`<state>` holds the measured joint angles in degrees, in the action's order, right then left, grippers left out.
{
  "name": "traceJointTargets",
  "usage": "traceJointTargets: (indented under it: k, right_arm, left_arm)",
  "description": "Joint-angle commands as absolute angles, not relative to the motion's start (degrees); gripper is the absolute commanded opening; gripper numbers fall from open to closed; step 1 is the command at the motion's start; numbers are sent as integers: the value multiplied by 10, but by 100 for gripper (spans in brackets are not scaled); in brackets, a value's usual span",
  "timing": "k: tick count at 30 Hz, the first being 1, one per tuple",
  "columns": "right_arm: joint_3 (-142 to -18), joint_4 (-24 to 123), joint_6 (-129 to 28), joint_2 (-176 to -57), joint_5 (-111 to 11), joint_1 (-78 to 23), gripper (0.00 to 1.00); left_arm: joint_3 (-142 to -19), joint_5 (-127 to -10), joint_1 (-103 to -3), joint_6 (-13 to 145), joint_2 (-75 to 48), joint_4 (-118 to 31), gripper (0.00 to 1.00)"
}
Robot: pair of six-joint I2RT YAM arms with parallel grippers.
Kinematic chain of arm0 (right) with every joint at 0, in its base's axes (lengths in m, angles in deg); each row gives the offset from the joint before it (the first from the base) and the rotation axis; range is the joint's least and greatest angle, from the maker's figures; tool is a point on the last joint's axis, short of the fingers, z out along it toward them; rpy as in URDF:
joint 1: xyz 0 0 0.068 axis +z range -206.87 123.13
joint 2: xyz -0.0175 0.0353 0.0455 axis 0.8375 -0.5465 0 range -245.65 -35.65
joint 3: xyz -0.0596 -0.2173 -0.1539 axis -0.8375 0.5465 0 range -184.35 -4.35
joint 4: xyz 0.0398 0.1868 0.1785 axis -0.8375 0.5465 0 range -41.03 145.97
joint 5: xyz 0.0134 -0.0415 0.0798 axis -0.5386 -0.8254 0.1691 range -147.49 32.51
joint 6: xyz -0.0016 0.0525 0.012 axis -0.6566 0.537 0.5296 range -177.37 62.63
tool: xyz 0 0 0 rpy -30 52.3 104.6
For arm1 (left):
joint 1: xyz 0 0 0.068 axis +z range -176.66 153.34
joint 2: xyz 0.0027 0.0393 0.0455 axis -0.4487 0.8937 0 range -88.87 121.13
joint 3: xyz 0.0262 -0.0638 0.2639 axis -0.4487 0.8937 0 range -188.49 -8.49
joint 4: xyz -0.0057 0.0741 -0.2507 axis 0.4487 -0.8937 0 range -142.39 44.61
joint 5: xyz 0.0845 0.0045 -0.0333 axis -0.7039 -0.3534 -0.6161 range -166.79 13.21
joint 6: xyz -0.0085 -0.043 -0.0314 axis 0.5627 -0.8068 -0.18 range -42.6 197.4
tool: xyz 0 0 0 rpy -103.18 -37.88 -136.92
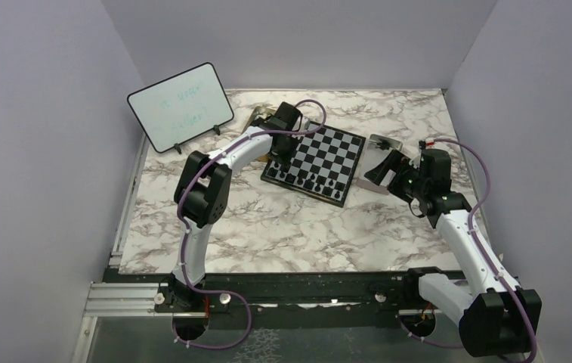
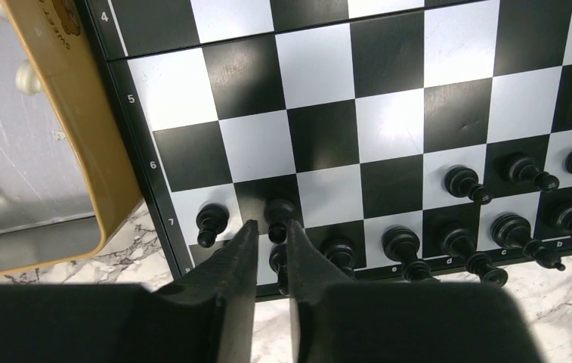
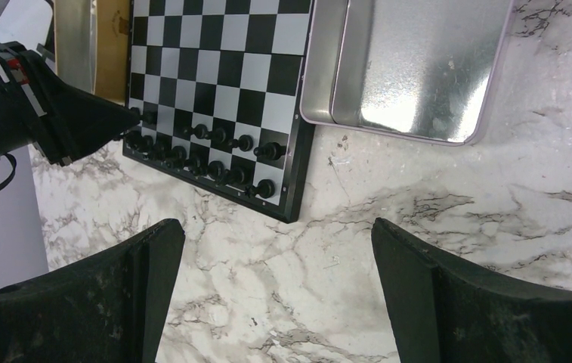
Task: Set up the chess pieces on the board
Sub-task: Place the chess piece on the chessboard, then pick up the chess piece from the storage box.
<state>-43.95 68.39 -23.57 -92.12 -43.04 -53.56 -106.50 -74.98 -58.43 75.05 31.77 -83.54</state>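
Note:
The board [image 1: 320, 155] lies at the middle of the table, its black pieces [image 1: 313, 181] in two rows along the near edge. In the left wrist view my left gripper [image 2: 271, 225] hangs over the board [image 2: 320, 136] at that corner, jaws a narrow gap apart. A black pawn [image 2: 279, 212] stands on a dark square between the fingertips, another pawn [image 2: 212, 221] beside it. More black pieces [image 2: 403, 246] run to the right. My right gripper [image 3: 277, 234] is wide open over bare marble, near the board [image 3: 214, 53] corner, holding nothing.
A gold tin [image 2: 78, 136] touches the board's left side, with cream pieces [image 2: 27, 76] inside. A silver lid [image 3: 411, 68] lies open-side up against the board's right edge. A white dry-erase board [image 1: 180, 106] stands at the back left.

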Motion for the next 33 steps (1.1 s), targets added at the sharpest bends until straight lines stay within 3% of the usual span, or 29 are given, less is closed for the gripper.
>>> traceJointTargets:
  k: [1, 9, 20, 28, 30, 32, 33]
  right_arm:
    - [-446, 672, -241, -920, -431, -534, 100]
    - [-448, 677, -240, -913, -434, -534, 100]
    - [-461, 702, -255, -903, -498, -535, 100]
    - [-483, 708, -297, -930, -534, -535, 100]
    - [-488, 694, -308, -944, -536, -534, 100]
    - [-498, 673, -325, -960, -537, -535, 100]
    - [-502, 663, -328, -969, -541, -534, 99]
  left_arm:
    - [-1088, -760, -584, 757, 321, -844, 26]
    - [-1101, -754, -584, 756, 308, -844, 33]
    - [-1092, -761, -583, 752, 259, -843, 35]
    - [-1046, -734, -583, 752, 165, -821, 51]
    - [-1029, -731, -584, 752, 136, -818, 58]
    - [-1006, -723, -584, 749, 97, -811, 71]
    - [-989, -714, -584, 747, 79, -805, 93]
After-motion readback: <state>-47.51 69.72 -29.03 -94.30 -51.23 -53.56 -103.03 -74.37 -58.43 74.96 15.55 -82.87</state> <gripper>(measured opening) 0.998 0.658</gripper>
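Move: Right between the barely parted left fingertips, about 1 cm below the hand point, stands the black pawn on the second file from the left. The corner-file pawn is some 2 cm to its left and 1 cm farther out, and the nearest pawn on the right is about 8 cm right and 3 cm back of it. The tan tray of white pieces lies roughly 12 cm ahead and 7 cm left. From the right hand the pawn is about 12 cm ahead, 27 cm left and 10 cm down. Opening farther around the pawn, the left fingers spread to about two-thirds while the hand eases slightly forward, then climbs ever faster straight off the board, some 11 cm up, tilting its tips outward by about 15 degrees and drifting a little back at the end. Late on, the open, empty right hand shifts about 3 cm right and a little forward, well above the table. ##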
